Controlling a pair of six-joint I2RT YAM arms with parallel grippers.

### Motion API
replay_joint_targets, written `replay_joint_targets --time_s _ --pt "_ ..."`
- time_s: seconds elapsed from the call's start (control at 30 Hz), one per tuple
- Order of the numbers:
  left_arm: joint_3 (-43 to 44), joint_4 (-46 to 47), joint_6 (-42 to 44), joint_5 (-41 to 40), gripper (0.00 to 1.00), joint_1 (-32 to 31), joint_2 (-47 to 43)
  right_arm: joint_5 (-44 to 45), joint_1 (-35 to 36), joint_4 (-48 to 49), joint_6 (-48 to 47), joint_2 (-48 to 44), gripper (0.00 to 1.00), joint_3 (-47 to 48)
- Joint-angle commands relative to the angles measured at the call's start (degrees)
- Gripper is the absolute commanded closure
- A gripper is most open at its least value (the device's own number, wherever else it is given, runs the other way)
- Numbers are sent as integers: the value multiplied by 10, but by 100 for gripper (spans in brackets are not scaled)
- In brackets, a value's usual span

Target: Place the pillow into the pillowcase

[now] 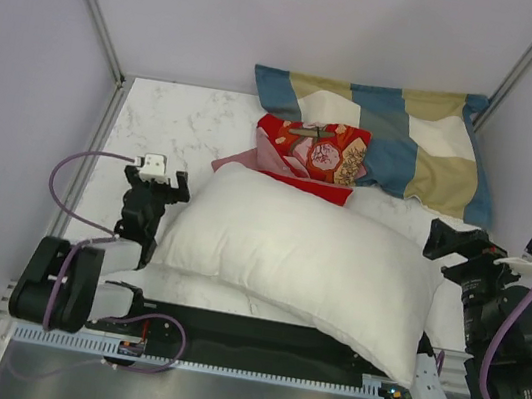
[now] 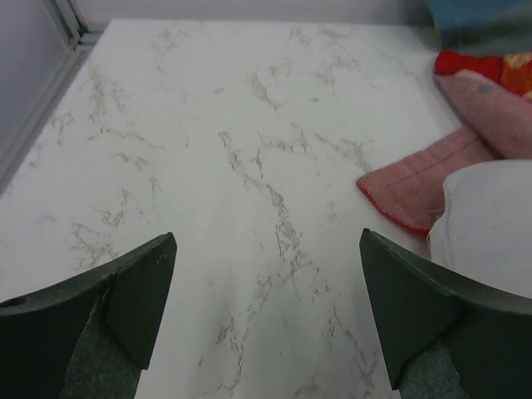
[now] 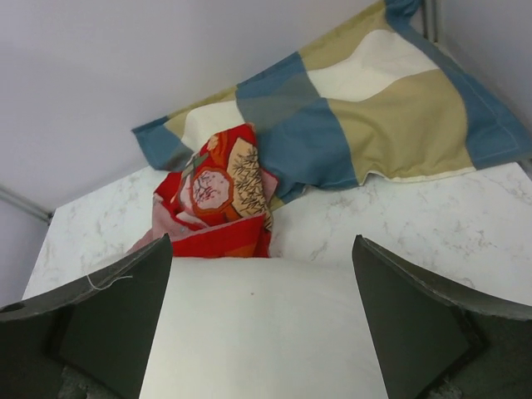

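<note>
The plump white pillow (image 1: 307,262) lies across the middle of the marble table, its far edge over the crumpled red pillowcase (image 1: 314,152). A dull pink flap of the pillowcase (image 2: 420,183) shows in the left wrist view beside the pillow's corner (image 2: 490,224). My left gripper (image 1: 156,180) stands open just left of the pillow, above bare table, nothing between its fingers. My right gripper (image 1: 454,241) is open at the pillow's right end; its wrist view looks over the pillow (image 3: 266,332) toward the pillowcase (image 3: 218,195). Neither gripper holds anything.
A blue, tan and cream checked cloth (image 1: 403,135) lies against the back wall, right of centre, partly under the pillowcase. The marble table (image 1: 172,124) shows bare at the back left. A metal frame post (image 1: 94,5) runs along the left wall.
</note>
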Motion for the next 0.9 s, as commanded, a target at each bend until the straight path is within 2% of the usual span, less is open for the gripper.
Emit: replay_joint_targets --time_s 0.0,0.03,0.2,0.33,0.4,0.6,0.7,0.87 --pt "-4 -72 7 -26 0 -2 -155 -94 0 -2 -36 14 2 6" --pt "-1 -107 -13 -30 0 -2 -190 -137 0 -1 -41 21 2 6" --pt "39 -362 -106 -50 0 -4 -348 -188 0 1 -39 82 2 1" --pt "72 -493 -175 -17 0 -4 -459 -250 -1 44 -42 166 2 -17" --pt "88 -539 -193 13 0 -4 -487 -240 0 91 -34 195 2 -26" --pt "103 -575 -230 119 0 -4 -564 -231 0 206 -23 374 2 -32" --pt "93 -584 -229 127 0 -4 -578 -237 3 257 -7 476 2 -10" --pt "83 -589 -205 145 0 -4 -586 -207 39 285 -4 666 2 93"
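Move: Ahead and to the left of the right hand lies the pillowcase, its middle about 38 cm forward, 26 cm left and some 34 cm lower. The pillow's middle is roughly 6 cm forward and 25 cm left of that hand, 28 cm below; the striped cloth stands 48 cm ahead and 5 cm left, about 33 cm down. For the left hand, the pillowcase is about 20 cm ahead, 34 cm right and 8 cm lower. Swinging left first, then reaching down and forward over the pillow, the open right hand heads for the right end of the pillowcase's mouth: about 21 cm forward, 19 down and 12 left, fingers tipping down some 35 degrees and turning counter-clockwise. Meanwhile the open left hand rises about 13 cm and backs off 10, rolling its left side down and turning clockwise towards the pillow. ##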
